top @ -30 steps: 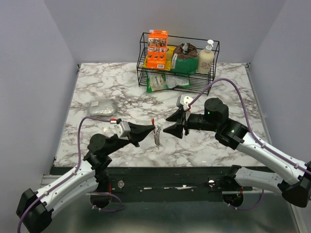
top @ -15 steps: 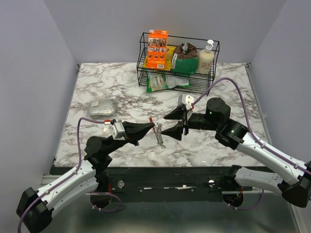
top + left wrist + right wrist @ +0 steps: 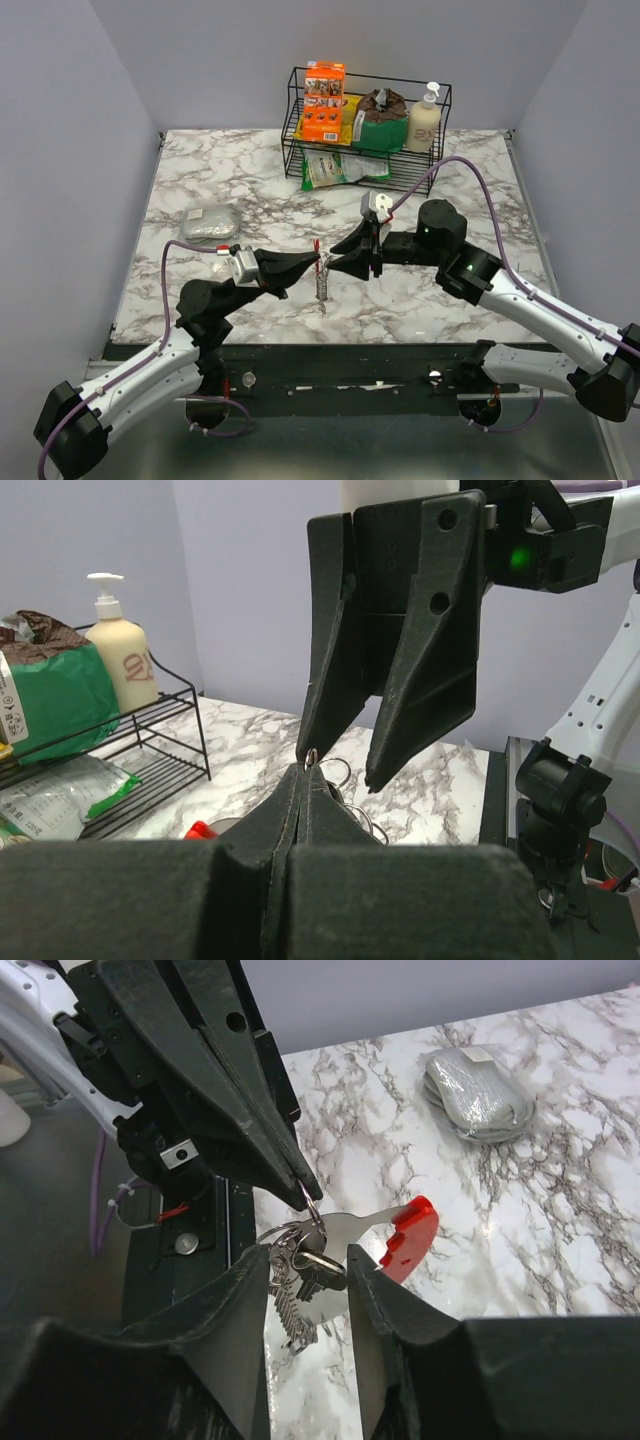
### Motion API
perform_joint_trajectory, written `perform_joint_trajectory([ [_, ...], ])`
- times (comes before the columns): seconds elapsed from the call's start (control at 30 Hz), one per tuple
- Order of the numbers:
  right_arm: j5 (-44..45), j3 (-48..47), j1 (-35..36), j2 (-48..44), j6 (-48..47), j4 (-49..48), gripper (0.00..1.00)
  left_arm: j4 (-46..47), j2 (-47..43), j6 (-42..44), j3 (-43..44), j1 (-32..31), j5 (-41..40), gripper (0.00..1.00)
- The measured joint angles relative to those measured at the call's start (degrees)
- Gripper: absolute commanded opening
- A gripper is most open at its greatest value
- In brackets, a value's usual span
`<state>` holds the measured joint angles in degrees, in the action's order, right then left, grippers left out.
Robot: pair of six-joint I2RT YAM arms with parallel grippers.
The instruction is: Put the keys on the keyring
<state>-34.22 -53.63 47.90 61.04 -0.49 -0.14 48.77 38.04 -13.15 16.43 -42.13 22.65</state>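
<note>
My left gripper (image 3: 317, 261) is shut on the top of a thin wire keyring (image 3: 312, 1208), holding it above the marble table. The keys (image 3: 305, 1282), slim and silver, hang from it in a small bunch (image 3: 322, 285). My right gripper (image 3: 307, 1255) faces the left one tip to tip. It is open, with a finger on either side of the hanging keys. In the left wrist view the keyring (image 3: 312, 757) pokes out at my shut left gripper (image 3: 306, 766), between the right arm's fingers (image 3: 425, 670). A flat silver tag with a red end (image 3: 410, 1235) shows just behind the keys.
A black wire rack (image 3: 366, 130) at the back holds an orange box (image 3: 324, 100), a green bag (image 3: 380, 125) and a soap bottle (image 3: 425, 120). A packet (image 3: 340, 168) lies under it. A grey pouch (image 3: 208, 222) rests at the left of the table.
The right gripper has moved left to the left gripper's tips. Its jaws opened wider, then narrowed around the keys. The left gripper stays shut on the keyring.
</note>
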Motion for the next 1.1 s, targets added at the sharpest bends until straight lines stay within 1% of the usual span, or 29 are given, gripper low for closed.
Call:
perform_joint_trajectory([
  [0.33, -0.6, 0.0, 0.0, 1.0, 0.5, 0.0, 0.28, 0.0, 0.0, 0.0, 0.0, 0.0, 0.0, 0.0],
  [0.4, -0.6, 0.0, 0.0, 1.0, 0.5, 0.0, 0.23, 0.0, 0.0, 0.0, 0.0, 0.0, 0.0, 0.0],
  [0.47, -0.6, 0.0, 0.0, 1.0, 0.5, 0.0, 0.2, 0.0, 0.0, 0.0, 0.0, 0.0, 0.0, 0.0],
  [0.5, -0.6, 0.0, 0.0, 1.0, 0.5, 0.0, 0.14, 0.0, 0.0, 0.0, 0.0, 0.0, 0.0, 0.0],
  [0.6, -0.6, 0.0, 0.0, 1.2, 1.0, 0.0, 0.05, 0.0, 0.1, 0.0, 0.0, 0.0, 0.0, 0.0],
  [0.8, -0.6, 0.0, 0.0, 1.6, 1.2, 0.0, 0.02, 0.0, 0.1, 0.0, 0.0, 0.0, 0.1, 0.0],
  [1.1, -1.6, -0.4, 0.0, 2.9, 1.1, 0.1, 0.02, 0.0, 0.6, 0.0, 0.0, 0.0, 0.1, 0.0],
])
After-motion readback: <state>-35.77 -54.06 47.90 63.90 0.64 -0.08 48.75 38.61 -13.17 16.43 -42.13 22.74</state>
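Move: My left fingertips already pinch the keyring, whose middle hangs about 2 cm below them, 1 cm back and 1 cm right. My half-open right fingers straddle it: from them it lies about 1 cm left and 1 cm below, level fore and aft. From my right hand the keys dangle some 6 cm down and 1 cm left, and the opener's red handle juts about 5 cm ahead, 2 cm left and 3 cm lower. I shut my right fingers from about half open on the keyring's loops just beside my left fingertips, easing that hand down a little over 1 cm and barely 1 cm left, against the keyring, and finish pinching the wire. My left hand stays put and keeps its hold on the ring. ##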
